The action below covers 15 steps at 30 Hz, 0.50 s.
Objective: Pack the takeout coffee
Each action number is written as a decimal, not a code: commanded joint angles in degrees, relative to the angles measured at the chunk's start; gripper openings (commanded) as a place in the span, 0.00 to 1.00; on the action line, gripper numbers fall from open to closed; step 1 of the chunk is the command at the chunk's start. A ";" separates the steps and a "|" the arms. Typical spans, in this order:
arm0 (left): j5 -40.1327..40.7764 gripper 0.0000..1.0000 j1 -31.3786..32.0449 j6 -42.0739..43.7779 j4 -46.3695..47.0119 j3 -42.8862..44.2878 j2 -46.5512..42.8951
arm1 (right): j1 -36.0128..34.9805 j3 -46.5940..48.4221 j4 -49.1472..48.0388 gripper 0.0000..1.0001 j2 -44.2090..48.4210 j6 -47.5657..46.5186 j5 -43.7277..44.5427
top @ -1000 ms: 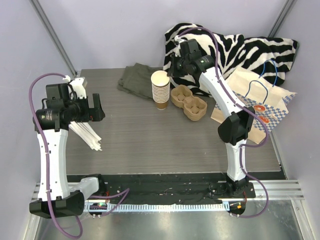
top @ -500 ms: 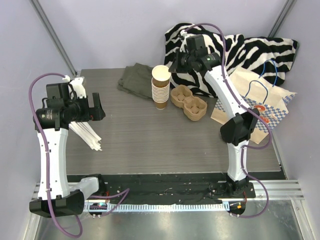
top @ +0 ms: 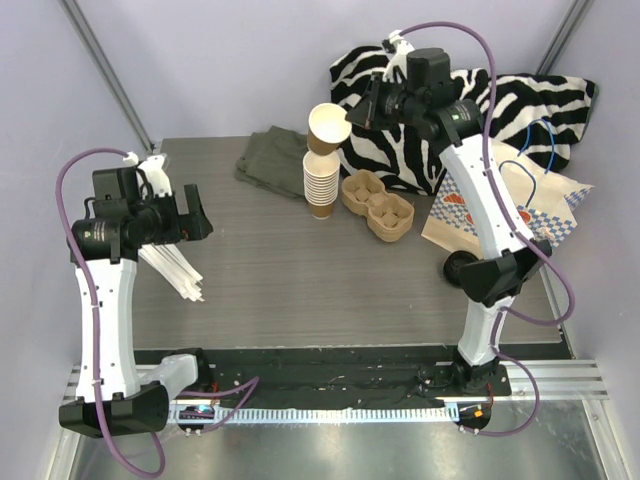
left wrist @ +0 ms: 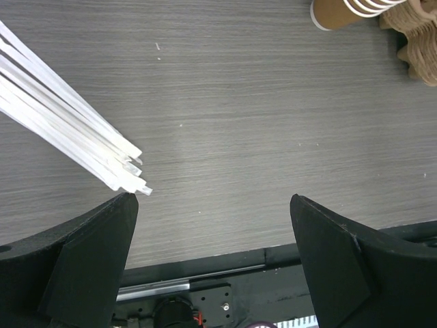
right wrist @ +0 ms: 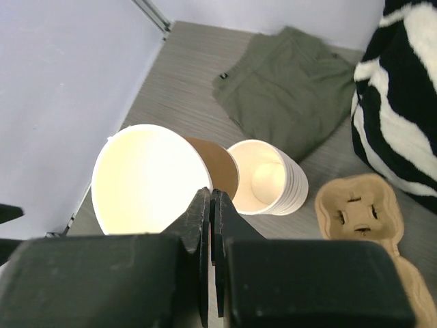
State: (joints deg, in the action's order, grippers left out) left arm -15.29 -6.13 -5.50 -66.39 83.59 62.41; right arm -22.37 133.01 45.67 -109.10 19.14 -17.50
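The takeout coffee cup [top: 328, 125], brown outside and cream inside, hangs tilted in the air above the stack of paper cups [top: 320, 185]. My right gripper [top: 362, 113] is shut on its rim, one finger inside the wall and one outside. In the right wrist view the held cup [right wrist: 147, 178] fills the left, pinched by the right gripper [right wrist: 210, 195], with the stack [right wrist: 266, 179] below and to the right. My left gripper [top: 195, 215] hovers open over the table's left side; in its own view the left gripper [left wrist: 212, 205] holds nothing.
A cardboard cup carrier [top: 378, 205] lies right of the stack. White paper straws [top: 170, 268] lie under the left arm. A green cloth [top: 270, 160] sits at the back, with a zebra-print cloth [top: 480, 100] and a paper bag [top: 510, 205] at the right.
My right gripper has lifted the top cup off the stack, up and slightly right, and tilted it. The left arm has stayed still.
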 commanded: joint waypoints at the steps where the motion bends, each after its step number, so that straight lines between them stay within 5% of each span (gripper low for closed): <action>1: -3.51 1.00 -0.37 -3.11 2.23 -1.76 -1.94 | -0.13 2.17 -3.75 0.01 8.18 -3.05 -3.58; 8: -7.21 1.00 -0.37 -4.08 4.33 -2.11 -4.39 | -3.20 -17.20 -2.96 0.01 20.58 -12.96 -10.71; 15: -9.93 1.00 -0.29 -3.29 14.88 -9.48 -14.32 | -17.78 -46.58 -4.96 0.01 33.68 -30.55 -4.75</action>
State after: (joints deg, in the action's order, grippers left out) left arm -21.76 -6.13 -8.80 -60.38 77.23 54.06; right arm -33.74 100.64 42.22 -79.75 0.93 -24.77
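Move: The right fingers already pinch the rim of a cup lifted clear of the stack; the open middle of the table lies about 20 cm back, 8 cm left and 34 cm below them. The cup stack's middle is about 2 cm ahead, 6 cm left and 23 cm down; the cardboard carrier is some 2 cm ahead, 6 cm right and 31 cm down. From the left hand that open spot is level ahead, about 24 cm right and 24 cm below. Keep the pinch on the cup's rim and swing the right gripper quickly back about 17 cm, away from the stack towards the open middle table, arching some 6 cm up before sinking again to its starting height. Turn the wrist about 25 degrees counter-clockwise on the way. Shift the open, empty left gripper a couple of centimetres right, slightly back and finally up. ##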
